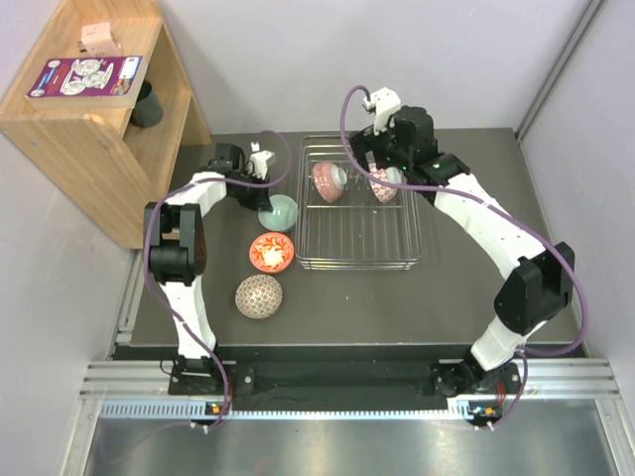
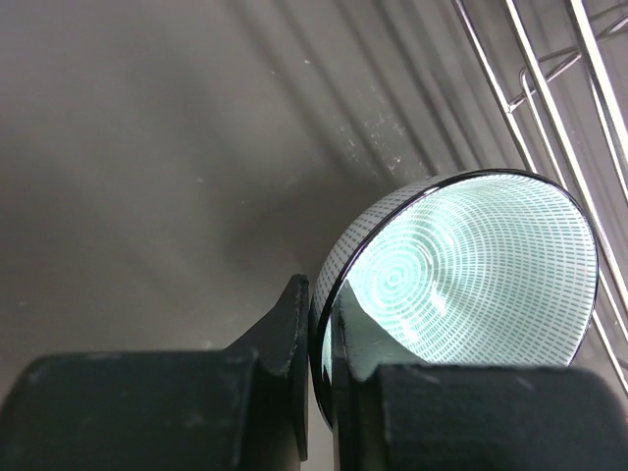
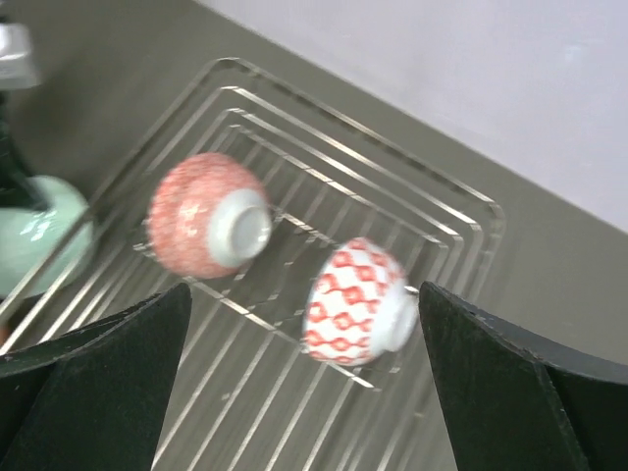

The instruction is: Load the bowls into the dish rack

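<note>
The mint green bowl [image 1: 281, 213] sits on the dark table just left of the dish rack [image 1: 357, 253]. My left gripper [image 1: 266, 195] is shut on its rim. In the left wrist view one finger lies inside the mint bowl [image 2: 471, 265] and the other outside, with the gripper [image 2: 319, 294] pinching the wall. Two red-patterned bowls [image 1: 328, 181] [image 1: 384, 184] lie on their sides in the rack. My right gripper [image 3: 304, 287] hangs open above the red-and-white bowl [image 3: 353, 299], holding nothing. The red-orange floral bowl [image 1: 271, 252] and the beige mesh bowl [image 1: 258, 296] rest on the table.
A wooden shelf [image 1: 89, 129] stands at the back left with a dark cup [image 1: 147, 104] inside it. The rack's wires [image 2: 549, 118] run close by the mint bowl's right side. Walls close off the back and right of the table.
</note>
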Robot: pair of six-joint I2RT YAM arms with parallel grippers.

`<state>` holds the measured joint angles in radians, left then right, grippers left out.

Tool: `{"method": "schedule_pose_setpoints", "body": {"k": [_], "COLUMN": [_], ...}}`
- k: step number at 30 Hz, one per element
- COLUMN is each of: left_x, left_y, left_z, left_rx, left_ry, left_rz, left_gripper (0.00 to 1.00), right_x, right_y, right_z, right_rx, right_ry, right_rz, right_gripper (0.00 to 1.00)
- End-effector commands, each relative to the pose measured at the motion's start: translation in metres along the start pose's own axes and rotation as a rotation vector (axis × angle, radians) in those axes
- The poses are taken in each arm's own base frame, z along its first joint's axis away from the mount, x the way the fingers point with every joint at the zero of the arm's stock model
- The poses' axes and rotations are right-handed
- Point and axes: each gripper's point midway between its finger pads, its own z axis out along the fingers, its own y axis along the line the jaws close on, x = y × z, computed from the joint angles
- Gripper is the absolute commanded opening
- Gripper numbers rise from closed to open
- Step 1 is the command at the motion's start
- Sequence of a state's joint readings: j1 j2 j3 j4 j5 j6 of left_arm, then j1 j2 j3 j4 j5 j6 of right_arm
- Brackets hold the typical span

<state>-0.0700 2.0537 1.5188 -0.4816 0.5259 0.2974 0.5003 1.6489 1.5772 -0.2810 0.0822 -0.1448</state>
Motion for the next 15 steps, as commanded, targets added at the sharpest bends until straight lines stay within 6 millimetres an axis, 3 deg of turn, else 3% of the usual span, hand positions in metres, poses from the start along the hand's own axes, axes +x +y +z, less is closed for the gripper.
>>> {"method": "schedule_pose_setpoints", "body": {"k": [1, 3, 5, 9, 11, 15], "left_x": [-0.069, -0.090, -0.102, -0.129, -0.134, -0.137], "left_y": [-0.009, -0.019, -0.036, -0.081, -0.102, -0.134], "left_z": [-0.055, -0.081, -0.098, -0.147, -0.168, -0.190], "left_rx": [-0.016, -0.018, 0.028, 0.110, 0.156, 0.240], "left_ry": [-0.171, -0.236, -0.289, -0.430, -0.489, -0.549], "left_rz": [0.094, 0.137, 0.182, 0.270, 0.297, 0.317], "left_gripper": [0.00, 0.00, 0.00, 0.00, 0.00, 0.00], "right_x": [-0.022, -0.023, -0.020, -0.018, -0.018, -0.018], "right_y": [0.024, 0.043, 0.049, 0.077, 0.084, 0.103], "right_z": [-0.015, -0.017, -0.018, -0.028, -0.029, -0.039], "right_rx": [-0.189, -0.319, -0.394, -0.618, -0.678, -0.828], "right_ry": [-0.059, -0.059, -0.048, -0.046, -0.055, -0.047], "right_rz": [0.116, 0.197, 0.272, 0.363, 0.410, 0.474], "right_gripper": [1.00, 1.00, 1.00, 1.00, 1.00, 1.00]}}
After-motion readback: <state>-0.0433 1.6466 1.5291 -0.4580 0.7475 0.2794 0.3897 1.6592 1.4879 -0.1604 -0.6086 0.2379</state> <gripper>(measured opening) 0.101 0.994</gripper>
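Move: The left fingers are already shut on the mint bowl's rim, the bowl's middle some 4 cm to their right, a little lower. The dish rack's middle is roughly 24 cm right of them and 1 cm ahead. The orange bowl stands about 11 cm back and 2 cm right; the pink bowl in the rack is about 7 cm ahead and 16 cm right. From the open right hand, the mint bowl lies around 25 cm left, fore-and-aft level, about 26 cm below. Still pinching the mint bowl by its rim, the left hand lifts it almost straight up by about 20 cm, gathering speed, easing back slightly late on and tilting its fingers upward by some 25 degrees. The empty right hand, staying wide open above the rack, shifts about 6 cm left and 5 cm back, swinging its fingers leftward and rolling its left side up as it turns towards the rising bowl. ##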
